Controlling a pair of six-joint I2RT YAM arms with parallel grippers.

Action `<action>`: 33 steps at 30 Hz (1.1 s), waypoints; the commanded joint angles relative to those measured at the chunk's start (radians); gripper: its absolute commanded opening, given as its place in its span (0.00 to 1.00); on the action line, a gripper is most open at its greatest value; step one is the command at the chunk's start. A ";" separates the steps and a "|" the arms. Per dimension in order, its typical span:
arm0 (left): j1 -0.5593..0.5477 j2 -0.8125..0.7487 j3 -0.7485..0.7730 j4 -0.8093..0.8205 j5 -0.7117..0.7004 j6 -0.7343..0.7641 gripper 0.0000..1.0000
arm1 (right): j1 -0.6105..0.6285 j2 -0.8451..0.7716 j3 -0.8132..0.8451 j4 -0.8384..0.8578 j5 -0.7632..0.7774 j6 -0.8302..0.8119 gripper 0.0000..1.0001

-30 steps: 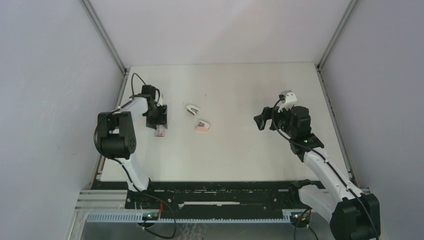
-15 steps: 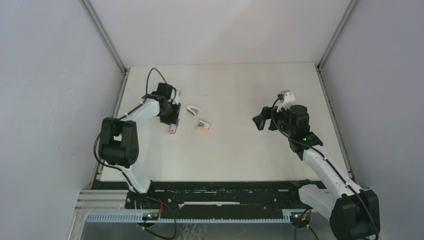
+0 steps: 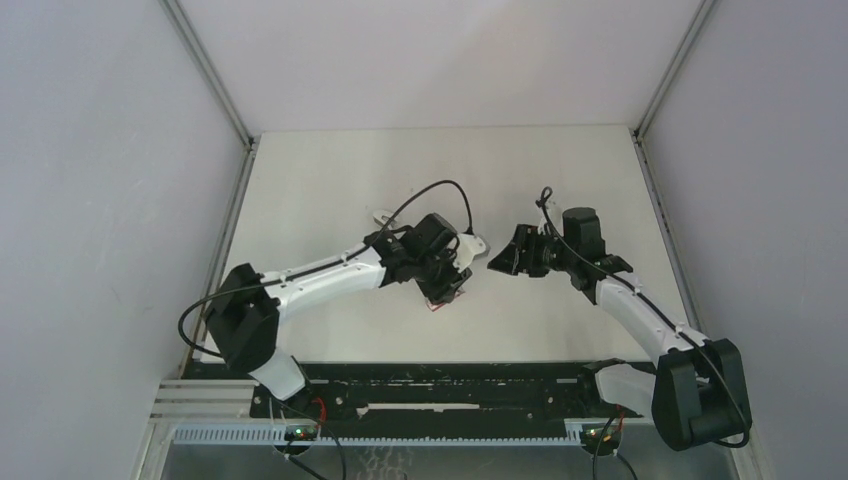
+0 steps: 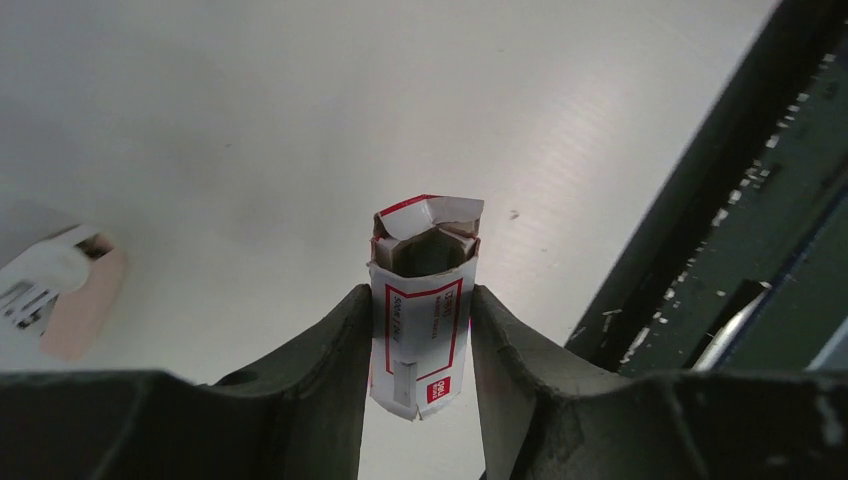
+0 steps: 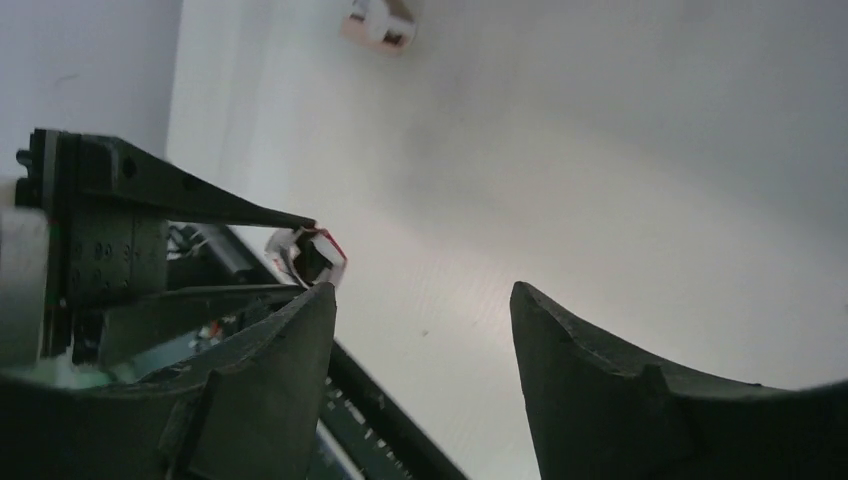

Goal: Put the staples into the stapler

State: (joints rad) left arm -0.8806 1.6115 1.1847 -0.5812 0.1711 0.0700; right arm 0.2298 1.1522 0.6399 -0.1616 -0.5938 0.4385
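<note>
My left gripper [image 3: 446, 288] is shut on a small white box with a red label [image 4: 425, 320] and holds it above the middle of the table. The box's torn end [image 4: 428, 225] is open and looks dark grey inside. The loose block of staples is not in view. The box also shows in the right wrist view [image 5: 312, 256] between the left fingers. The pink and white stapler [image 4: 62, 300] lies on the table to the left and shows far off in the right wrist view [image 5: 378, 22]. In the top view the left arm hides it. My right gripper [image 3: 500, 262] is open and empty, facing the box from the right.
A small white object [image 3: 383, 214] lies on the table behind the left arm. The black rail [image 4: 700, 240] at the table's near edge runs just beyond the held box. The enclosure walls [image 3: 215, 90] close in the left, right and back.
My left arm has swung from the far left of the table to the middle, carrying the box. My right gripper has moved left and lower, turning toward the box.
</note>
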 commanded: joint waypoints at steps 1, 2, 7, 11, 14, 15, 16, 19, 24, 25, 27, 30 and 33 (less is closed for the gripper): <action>-0.059 -0.097 -0.053 0.089 0.035 0.068 0.44 | 0.005 -0.022 -0.029 -0.013 -0.206 0.097 0.62; -0.070 -0.111 -0.065 0.094 0.029 0.074 0.44 | 0.006 -0.019 -0.039 0.001 -0.240 0.126 0.59; -0.097 -0.157 -0.091 0.099 0.002 0.092 0.44 | 0.040 0.012 -0.057 0.064 -0.307 0.194 0.46; -0.105 -0.164 -0.089 0.090 -0.006 0.099 0.44 | 0.087 0.035 -0.055 0.138 -0.341 0.229 0.41; -0.110 -0.169 -0.089 0.090 -0.006 0.099 0.44 | 0.114 0.058 -0.056 0.151 -0.336 0.235 0.39; -0.111 -0.171 -0.089 0.090 -0.007 0.100 0.44 | 0.122 0.066 -0.056 0.154 -0.337 0.234 0.37; -0.112 -0.173 -0.090 0.091 -0.006 0.100 0.44 | 0.131 0.074 -0.056 0.156 -0.335 0.233 0.37; -0.115 -0.178 -0.089 0.092 -0.004 0.103 0.44 | 0.154 0.094 -0.055 0.168 -0.324 0.235 0.35; -0.121 -0.181 -0.092 0.092 -0.002 0.107 0.44 | 0.180 0.129 -0.055 0.208 -0.318 0.259 0.31; -0.122 -0.182 -0.092 0.092 -0.002 0.108 0.44 | 0.182 0.135 -0.054 0.212 -0.314 0.262 0.30; -0.124 -0.181 -0.094 0.092 -0.002 0.111 0.44 | 0.184 0.148 -0.056 0.221 -0.313 0.265 0.27; -0.129 -0.177 -0.095 0.091 -0.004 0.115 0.44 | 0.187 0.161 -0.056 0.236 -0.318 0.275 0.24; -0.132 -0.173 -0.094 0.091 -0.009 0.115 0.44 | 0.188 0.168 -0.055 0.251 -0.327 0.283 0.17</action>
State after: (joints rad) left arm -0.9974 1.4712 1.1084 -0.5182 0.1585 0.1619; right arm 0.4103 1.3136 0.5781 0.0143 -0.9085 0.7006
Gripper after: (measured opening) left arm 0.441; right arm 0.208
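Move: The staple box is already gripped in the left fingers, its middle practically at that hand's point, with its open end towards the right hand. From the right hand the box lies about 11 cm left, 4 cm back and some 4 cm lower. On the table, the pink-and-white piece is about 9 cm ahead and 19 cm left of the right hand, the white V-shaped piece some 17 cm ahead and 25 cm left, both roughly 11 cm below. The staple box stays in the left hand's grip and is brought about 3 cm back and 3 cm up, then held nearly still. The right hand travels some 7 cm back and 7 cm left to its open end, tipping downward and turning counter-clockwise, and narrows its fingers from about two-thirds open to nearly shut around the flap at the rim. ##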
